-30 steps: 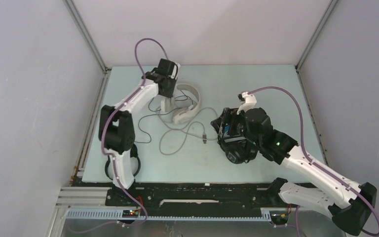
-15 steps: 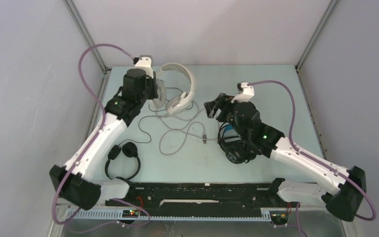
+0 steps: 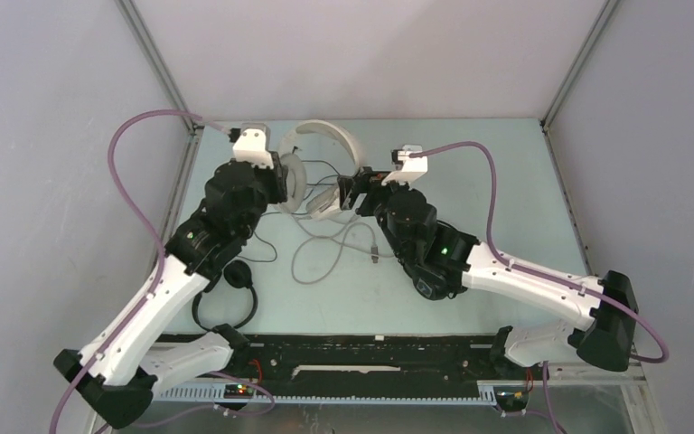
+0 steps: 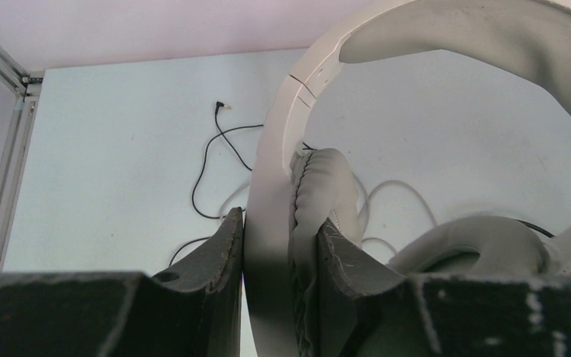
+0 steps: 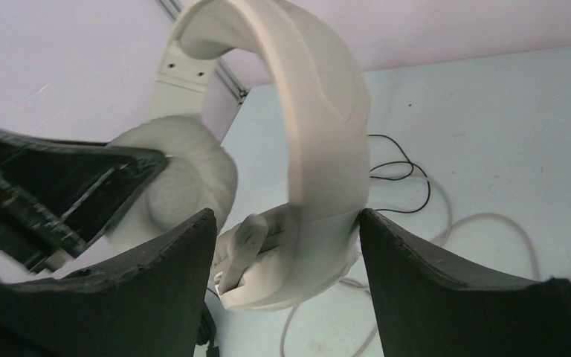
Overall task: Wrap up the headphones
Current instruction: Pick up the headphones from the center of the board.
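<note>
The white-grey over-ear headphones are lifted upright at the back of the table, their headband arching upward. My left gripper is shut on their left ear cup, pad and shell pinched between the fingers. My right gripper stands open astride the other ear cup, its right finger against the cup. The grey cable trails in loops on the table. The bulky black headphones lie mostly hidden under my right arm. The small slim black headphones lie near the left arm's base.
A thin black cable with its plug runs across the light table left of the white headphones. The grey cable's plug lies mid-table. Grey walls and metal rails enclose the sides and the back.
My left arm has swung out and raised the white headphones toward the back. My right gripper has left the black headphones and moved left onto the white pair's free ear cup.
</note>
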Action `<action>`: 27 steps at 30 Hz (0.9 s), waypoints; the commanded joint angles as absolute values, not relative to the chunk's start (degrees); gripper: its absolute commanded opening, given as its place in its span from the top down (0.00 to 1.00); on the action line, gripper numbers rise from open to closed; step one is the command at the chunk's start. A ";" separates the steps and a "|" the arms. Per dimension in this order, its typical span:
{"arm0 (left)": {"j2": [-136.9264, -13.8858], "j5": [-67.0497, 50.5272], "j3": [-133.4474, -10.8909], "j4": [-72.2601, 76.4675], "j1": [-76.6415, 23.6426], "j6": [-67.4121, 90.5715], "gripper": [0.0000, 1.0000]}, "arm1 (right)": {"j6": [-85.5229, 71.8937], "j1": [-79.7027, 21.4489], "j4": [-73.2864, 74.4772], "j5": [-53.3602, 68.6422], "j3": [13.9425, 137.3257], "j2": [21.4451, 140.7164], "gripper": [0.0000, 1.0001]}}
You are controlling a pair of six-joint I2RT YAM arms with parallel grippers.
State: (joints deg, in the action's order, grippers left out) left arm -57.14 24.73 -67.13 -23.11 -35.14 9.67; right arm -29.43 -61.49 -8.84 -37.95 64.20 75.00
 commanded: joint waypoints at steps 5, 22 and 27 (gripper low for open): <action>-49.68 25.78 -63.42 -16.66 -36.73 12.12 1.00 | -27.13 -62.53 -13.46 -42.43 68.36 78.72 0.28; -46.28 24.81 -58.34 -14.30 -36.83 12.86 0.99 | -24.20 -65.12 -9.46 -51.68 75.32 87.78 0.81; -45.40 23.00 -59.49 -17.04 -36.82 13.90 0.65 | -18.93 -64.66 -10.32 -45.51 74.84 87.06 0.98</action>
State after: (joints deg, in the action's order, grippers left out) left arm -47.33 26.22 -58.81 -20.97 -36.36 10.26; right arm -23.70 -64.75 -8.95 -48.82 72.71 87.26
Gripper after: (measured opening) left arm 0.341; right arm 0.425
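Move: The headphones already hang in the air, with the left ear cup in the left fingers. For the open right hand, the right side of the headband is about 5 cm ahead, 1 cm left and 2 cm lower; the right ear cup sits some 3 cm ahead, 3 cm left and 5 cm below, the held left ear cup roughly 9 cm left and 3 cm ahead, at about hand height. From the left hand that side of the band is around 10 cm right, level with it. Leftward, then down and a little forward, about 4 cm in all, the right hand slips its open fingers around the right side of the headband, turning some 10 degrees (left side dipping, slightly clockwise), then closes to pinch it just above the ear cup. The left hand keeps its grip and draws the headphones back about 3 cm and slightly left, then holds still. ##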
